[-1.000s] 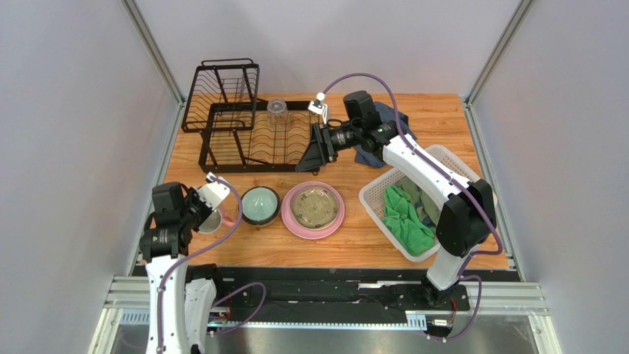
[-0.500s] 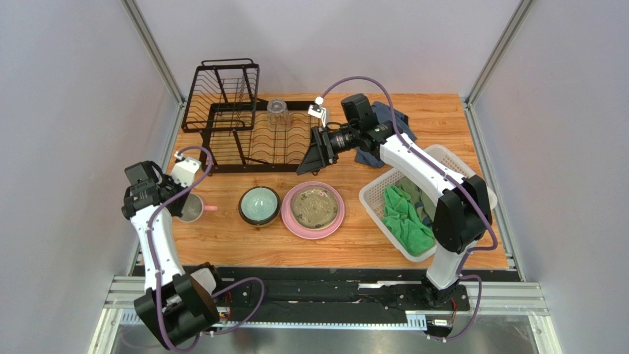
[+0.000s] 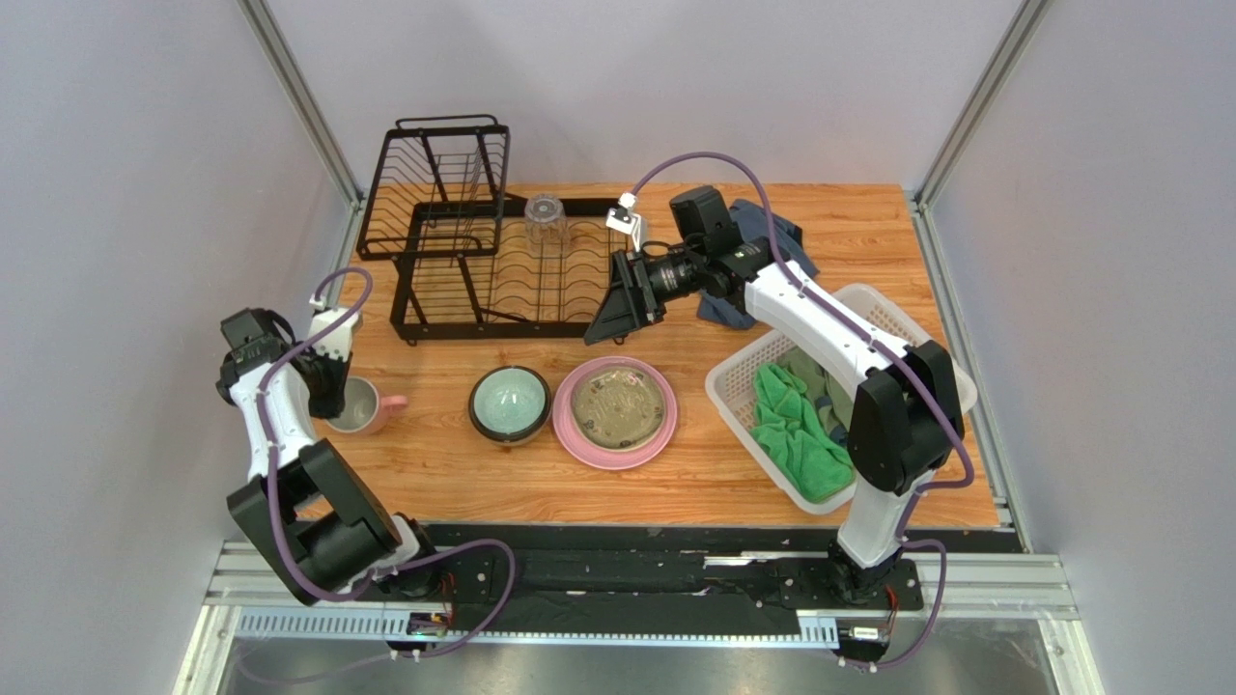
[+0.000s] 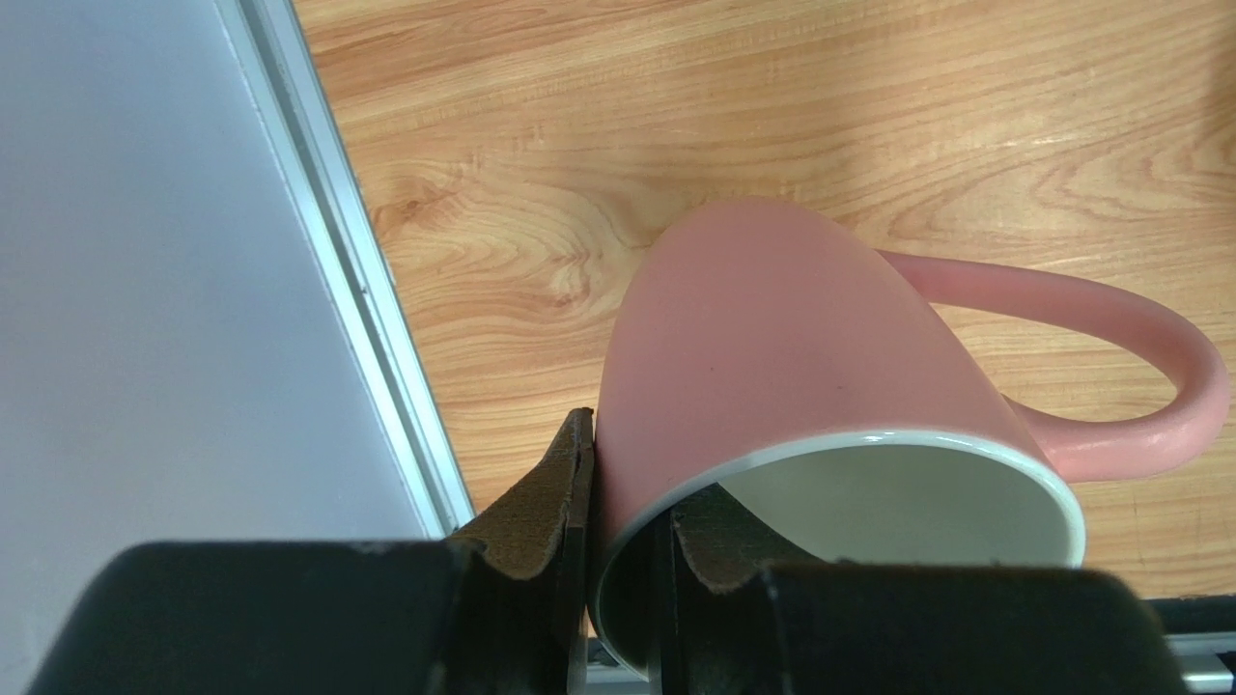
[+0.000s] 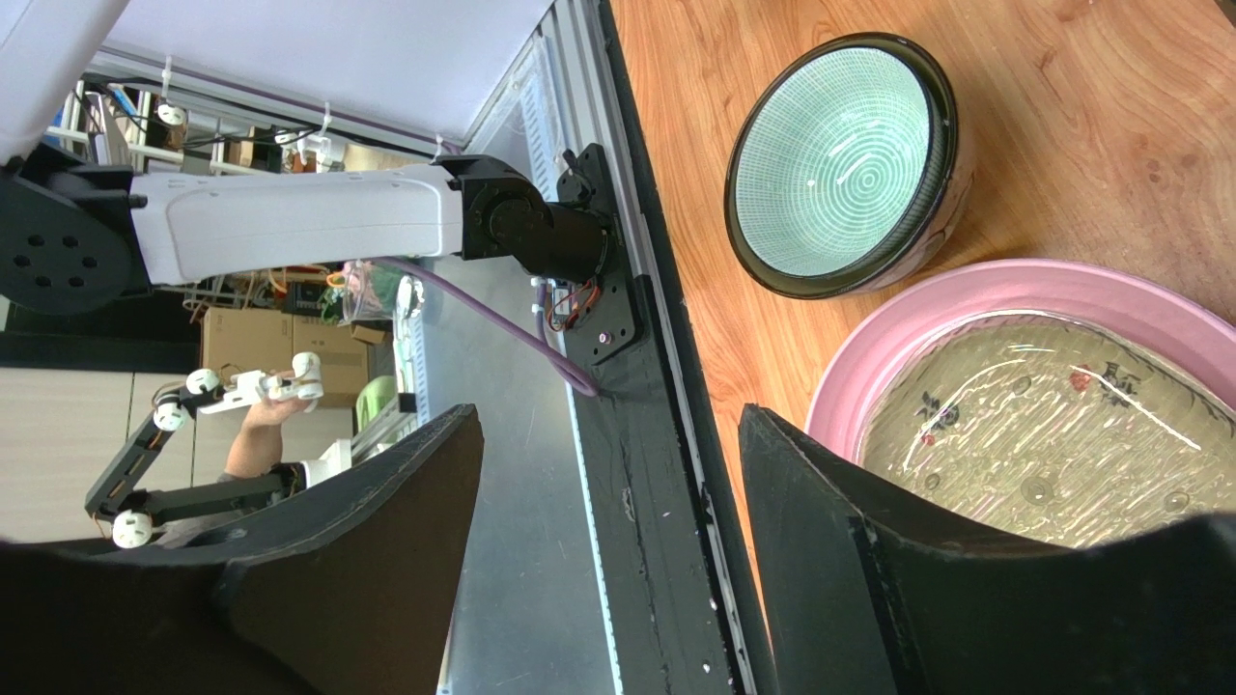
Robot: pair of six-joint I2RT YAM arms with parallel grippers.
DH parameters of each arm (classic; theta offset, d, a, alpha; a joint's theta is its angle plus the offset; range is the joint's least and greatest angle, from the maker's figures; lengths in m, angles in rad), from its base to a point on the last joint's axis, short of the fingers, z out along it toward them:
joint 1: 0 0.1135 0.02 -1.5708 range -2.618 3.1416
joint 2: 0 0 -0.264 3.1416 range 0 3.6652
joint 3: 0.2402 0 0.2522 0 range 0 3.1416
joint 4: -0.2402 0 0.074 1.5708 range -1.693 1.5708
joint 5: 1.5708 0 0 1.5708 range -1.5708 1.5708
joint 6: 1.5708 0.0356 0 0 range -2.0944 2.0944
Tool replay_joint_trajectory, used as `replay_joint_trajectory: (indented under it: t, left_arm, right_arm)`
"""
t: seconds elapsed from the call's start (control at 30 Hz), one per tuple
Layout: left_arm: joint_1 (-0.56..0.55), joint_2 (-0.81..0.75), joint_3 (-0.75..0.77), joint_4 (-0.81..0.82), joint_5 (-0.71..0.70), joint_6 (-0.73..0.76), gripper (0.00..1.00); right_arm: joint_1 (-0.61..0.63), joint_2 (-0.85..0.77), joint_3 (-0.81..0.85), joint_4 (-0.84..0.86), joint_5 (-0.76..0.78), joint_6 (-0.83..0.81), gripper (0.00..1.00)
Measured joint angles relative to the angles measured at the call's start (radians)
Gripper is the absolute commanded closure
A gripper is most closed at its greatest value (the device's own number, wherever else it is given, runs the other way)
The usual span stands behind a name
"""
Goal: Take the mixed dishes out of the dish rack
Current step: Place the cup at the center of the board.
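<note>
My left gripper is shut on the rim of the pink mug, one finger outside the wall and one inside. The mug is low at the table's left edge, its handle pointing right. A clear glass tumbler stands in the black dish rack. My right gripper hangs open and empty by the rack's right front corner. In front of the rack are the teal bowl and the pink plate, which holds a tan-olive dish.
A white lattice basket with green cloth stands at the right. A dark blue cloth lies behind the right arm. The metal frame rail and wall run close along the mug's left side.
My left arm has swung left and away from the teal bowl, carrying the mug to the table's left edge. The right arm has barely moved.
</note>
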Motion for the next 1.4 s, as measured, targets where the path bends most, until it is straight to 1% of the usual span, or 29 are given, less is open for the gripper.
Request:
replay_joint_trajectory:
  t: [0.37,0.43,0.47,0.53,0.57,0.7,0.83,0.9,1.0,1.23,1.4]
  left_arm:
    - [0.007,0.15,0.037,0.027,-0.007,-0.023,0.99]
    - [0.007,0.163,0.048,0.028,-0.007,-0.024,0.96]
    - [0.007,0.169,0.053,0.027,-0.007,-0.024,0.91]
    - [0.007,0.175,0.06,0.028,-0.007,-0.024,0.87]
    - [0.007,0.178,0.062,0.027,-0.007,-0.024,0.82]
    - [0.007,0.186,0.068,0.017,-0.007,-0.022,0.73]
    - [0.007,0.188,0.072,-0.003,-0.003,-0.016,0.68]
    - [0.007,0.188,0.077,-0.004,-0.002,-0.014,0.67]
    - [0.007,0.188,0.078,-0.006,-0.002,-0.01,0.63]
    - [0.007,0.188,0.09,-0.016,0.002,-0.007,0.52]
    - [0.007,0.188,0.113,-0.022,0.015,-0.008,0.49]
  right_arm:
    - [0.0,0.002,0.007,-0.01,0.0,-0.011,0.32]
    - [0.0,0.005,0.012,-0.013,0.0,-0.014,0.32]
    - [0.0,0.007,0.014,-0.014,0.0,-0.014,0.32]
    - [0.0,0.013,0.018,-0.015,0.001,-0.016,0.32]
    - [0.0,0.015,0.018,-0.016,0.001,-0.018,0.32]
    - [0.0,0.029,0.025,-0.021,0.001,-0.019,0.32]
    - [0.0,0.039,0.032,-0.021,0.001,-0.021,0.32]
    - [0.0,0.043,0.032,-0.022,0.001,-0.021,0.32]
    - [0.0,0.046,0.032,-0.024,0.001,-0.021,0.32]
    - [0.0,0.046,0.032,-0.025,0.001,-0.022,0.32]
    - [0.0,0.046,0.032,-0.026,0.001,-0.026,0.32]
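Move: The left hand pinches the cup's left wall; the spot on the board beneath the cup is about 4 cm right and 10 below, level fore and aft. The nested bowls stand about 27 cm to the hand's right and 1 ahead, the stacked plates 43 cm right and level, the dish rack some 27 cm right and 21 ahead. From the right hand the spot is roughly 40 cm left, 5 back. Left hand lowers the held cup about 2.5 cm to the board, opens its fingers, then rises about 1 cm. ##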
